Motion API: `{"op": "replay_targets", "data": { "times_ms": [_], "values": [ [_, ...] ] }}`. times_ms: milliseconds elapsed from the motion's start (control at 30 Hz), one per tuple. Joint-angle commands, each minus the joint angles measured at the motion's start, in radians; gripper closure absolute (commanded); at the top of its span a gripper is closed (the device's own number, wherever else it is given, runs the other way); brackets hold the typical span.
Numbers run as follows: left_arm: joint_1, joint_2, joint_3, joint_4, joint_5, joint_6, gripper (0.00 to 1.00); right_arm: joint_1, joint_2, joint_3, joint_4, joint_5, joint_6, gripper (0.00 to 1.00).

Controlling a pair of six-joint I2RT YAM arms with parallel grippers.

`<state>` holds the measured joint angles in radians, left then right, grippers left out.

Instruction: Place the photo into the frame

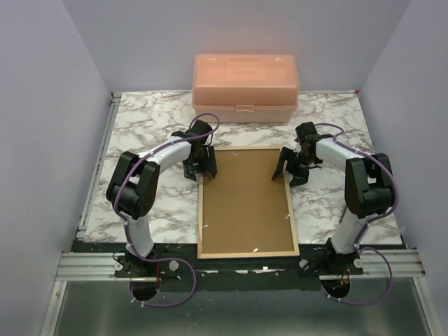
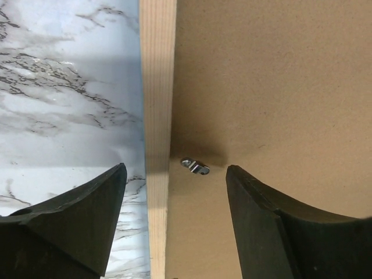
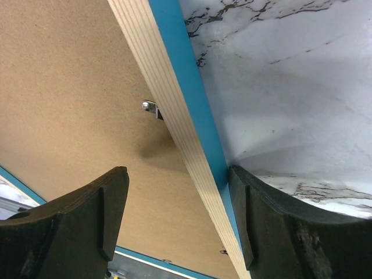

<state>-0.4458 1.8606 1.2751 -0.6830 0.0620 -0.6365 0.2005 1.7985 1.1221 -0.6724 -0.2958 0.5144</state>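
The frame (image 1: 201, 210) lies face down in the middle of the table, light wood rim up, with the brown backing board (image 1: 245, 203) inside it. The photo is hidden. My left gripper (image 1: 201, 173) stands open at the far left corner. In the left wrist view its gripper (image 2: 175, 168) straddles the wood rim (image 2: 158, 87), and a small metal clip (image 2: 195, 165) sits between the fingers. My right gripper (image 1: 288, 173) is open over the far right rim. In the right wrist view its gripper (image 3: 176, 170) straddles the rim (image 3: 163, 70); its outer finger (image 3: 250, 209) touches the blue side.
A peach plastic lidded box (image 1: 245, 78) stands at the back of the marble table (image 1: 154, 119). Grey walls close in both sides. Another metal clip (image 3: 151, 107) sits on the board near the right rim. The metal rail (image 1: 238, 262) runs along the near edge.
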Motion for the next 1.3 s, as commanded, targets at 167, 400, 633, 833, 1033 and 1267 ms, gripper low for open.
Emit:
{"op": "replay_targets", "data": {
  "times_ms": [167,400,633,833,1033,1267],
  "values": [
    [-0.034,0.046,0.013,-0.03,-0.054,-0.013,0.53,0.006,0.034,-0.051,0.022,-0.039,-0.009,0.24],
    [-0.034,0.073,0.014,-0.033,-0.081,-0.012,0.82,0.005,0.041,-0.059,0.028,-0.047,-0.011,0.24],
    [-0.033,0.04,-0.021,-0.048,-0.119,0.018,1.0,0.005,0.047,-0.062,0.035,-0.054,-0.011,0.24],
    [-0.031,0.007,-0.037,-0.074,-0.163,0.031,1.0,0.005,0.047,-0.056,0.033,-0.059,-0.012,0.24],
    [-0.029,-0.052,-0.039,-0.106,-0.212,0.041,1.0,0.005,0.045,-0.054,0.033,-0.06,-0.011,0.24],
    [-0.028,-0.051,-0.042,-0.083,-0.186,0.047,1.0,0.005,0.041,-0.057,0.036,-0.063,-0.011,0.24]
  ]
}}
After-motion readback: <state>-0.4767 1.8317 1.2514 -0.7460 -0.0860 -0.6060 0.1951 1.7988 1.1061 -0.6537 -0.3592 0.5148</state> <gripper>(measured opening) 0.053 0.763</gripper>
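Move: The small metal clip on the backing board's left edge lies just below the left hand's open fingers, about 1 cm to their right and 1 cm down, its tab pointing away from the rim. The frame's left rim runs level with the hand, roughly 1 cm to its left. Another clip, at the far edge, sits some 6 cm ahead and 10 cm right. From the right hand the left-edge clip is about 25 cm left and 2 cm ahead. The clip is swept over towards the left rim by the left hand: its fingers narrow partway and dip slightly, hover nearly still, then travel about 2.5 cm left and a little back, rolling some 10 degrees and closing almost fully, ending over the rim with the right-hand fingertip against the clip's tab. The right hand stays half-tilted with one finger still against the right rim's outer side, drifting barely 1 cm left. ##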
